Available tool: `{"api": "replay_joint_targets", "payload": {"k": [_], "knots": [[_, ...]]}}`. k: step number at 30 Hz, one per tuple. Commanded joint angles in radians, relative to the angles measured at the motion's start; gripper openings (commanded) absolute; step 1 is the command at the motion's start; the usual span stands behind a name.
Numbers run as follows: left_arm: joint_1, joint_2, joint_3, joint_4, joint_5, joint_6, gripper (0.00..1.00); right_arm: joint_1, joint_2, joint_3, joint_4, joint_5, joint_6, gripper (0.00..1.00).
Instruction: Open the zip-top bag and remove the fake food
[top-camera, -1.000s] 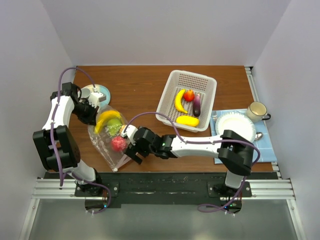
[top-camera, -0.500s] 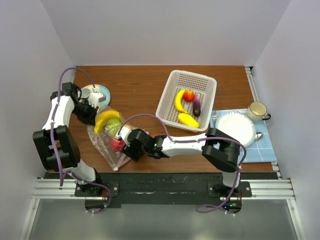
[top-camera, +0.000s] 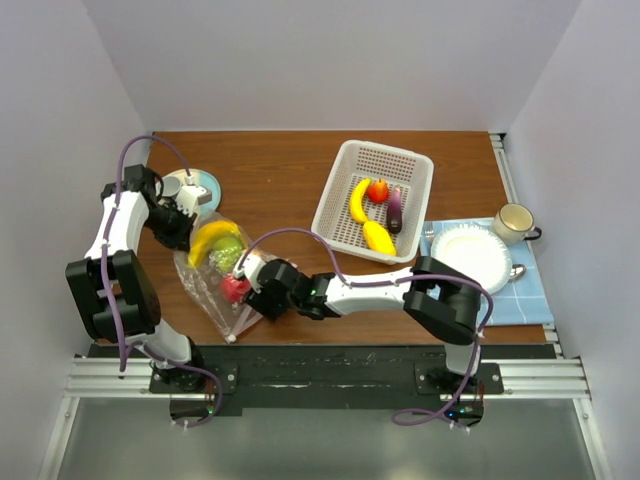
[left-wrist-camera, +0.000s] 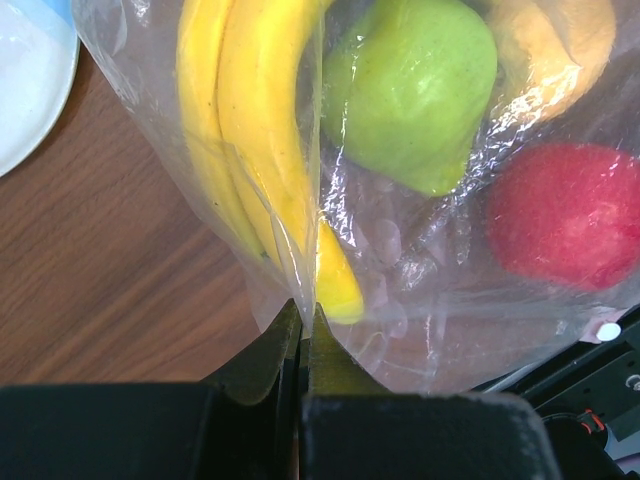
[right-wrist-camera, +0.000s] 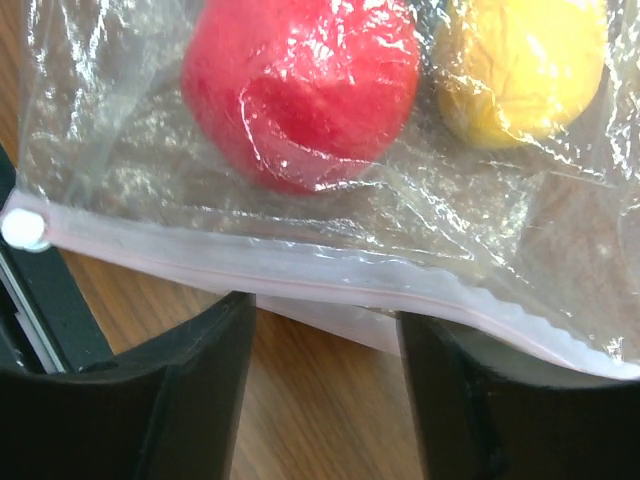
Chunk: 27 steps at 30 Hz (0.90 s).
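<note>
The zip-top bag (top-camera: 212, 292) lies at the table's left with its pink zipper strip (right-wrist-camera: 300, 275) facing my right arm. Inside it are fake food pieces: a yellow banana (left-wrist-camera: 250, 130), a green fruit (left-wrist-camera: 415, 90), a red fruit (right-wrist-camera: 300, 90) and a yellow-orange one (right-wrist-camera: 520, 65). My left gripper (left-wrist-camera: 303, 312) is shut on a fold of the bag's plastic at its far end. At the zipper edge my right gripper (right-wrist-camera: 325, 310) is open. The strip lies across its fingertips, with bare wood between them. More fake food sits in the white basket (top-camera: 345, 160).
A small plate with a cup (top-camera: 195, 185) stands just behind the left gripper. On the right, a white plate (top-camera: 470, 250) rests on a blue cloth (top-camera: 530, 295), with a mug (top-camera: 512, 222) behind it. The table's near edge runs close below the bag.
My right gripper has moved left up to the bag's zipper edge, and its jaws have narrowed. The left gripper has kept its hold and has not moved.
</note>
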Motion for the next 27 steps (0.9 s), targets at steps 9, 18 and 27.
{"api": "replay_joint_targets", "payload": {"k": [9,18,27], "knots": [[-0.006,-0.007,-0.006,-0.015,0.027,0.008,0.00,0.001,0.091,0.204,0.152,0.046,-0.044,0.99],[-0.034,0.002,-0.086,-0.007,0.083,0.017,0.00,0.000,0.205,0.297,0.119,0.014,-0.054,0.99],[-0.071,0.006,-0.098,-0.015,0.119,0.011,0.00,0.001,0.248,0.304,0.113,-0.037,-0.015,0.99]]}}
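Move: The red fruit lies in the clear bag about 6 cm to the right hand's left, 3 cm ahead and 2 cm below, just behind the zip lip at the fingertips. Some 2 cm left and 9 ahead is the orange fruit, and 6 left and 11 ahead the green one, at similar height. The left hand, shut on the bag's far-left film, has the red fruit 11 cm to its right, 9 back and 7 lower, and the bananas 5 right, 1 ahead and 5 below. The bag's zip lip and the red fruit behind it are met by the right hand, which spreads its half-open fingers fully while going left about 7 cm and slightly forward in a low arc, up and then down, until they sit under the upper lip, either side of the fruit. Late on, the left hand eases right, back and down some 4 cm, keeping its pinch on the film. ##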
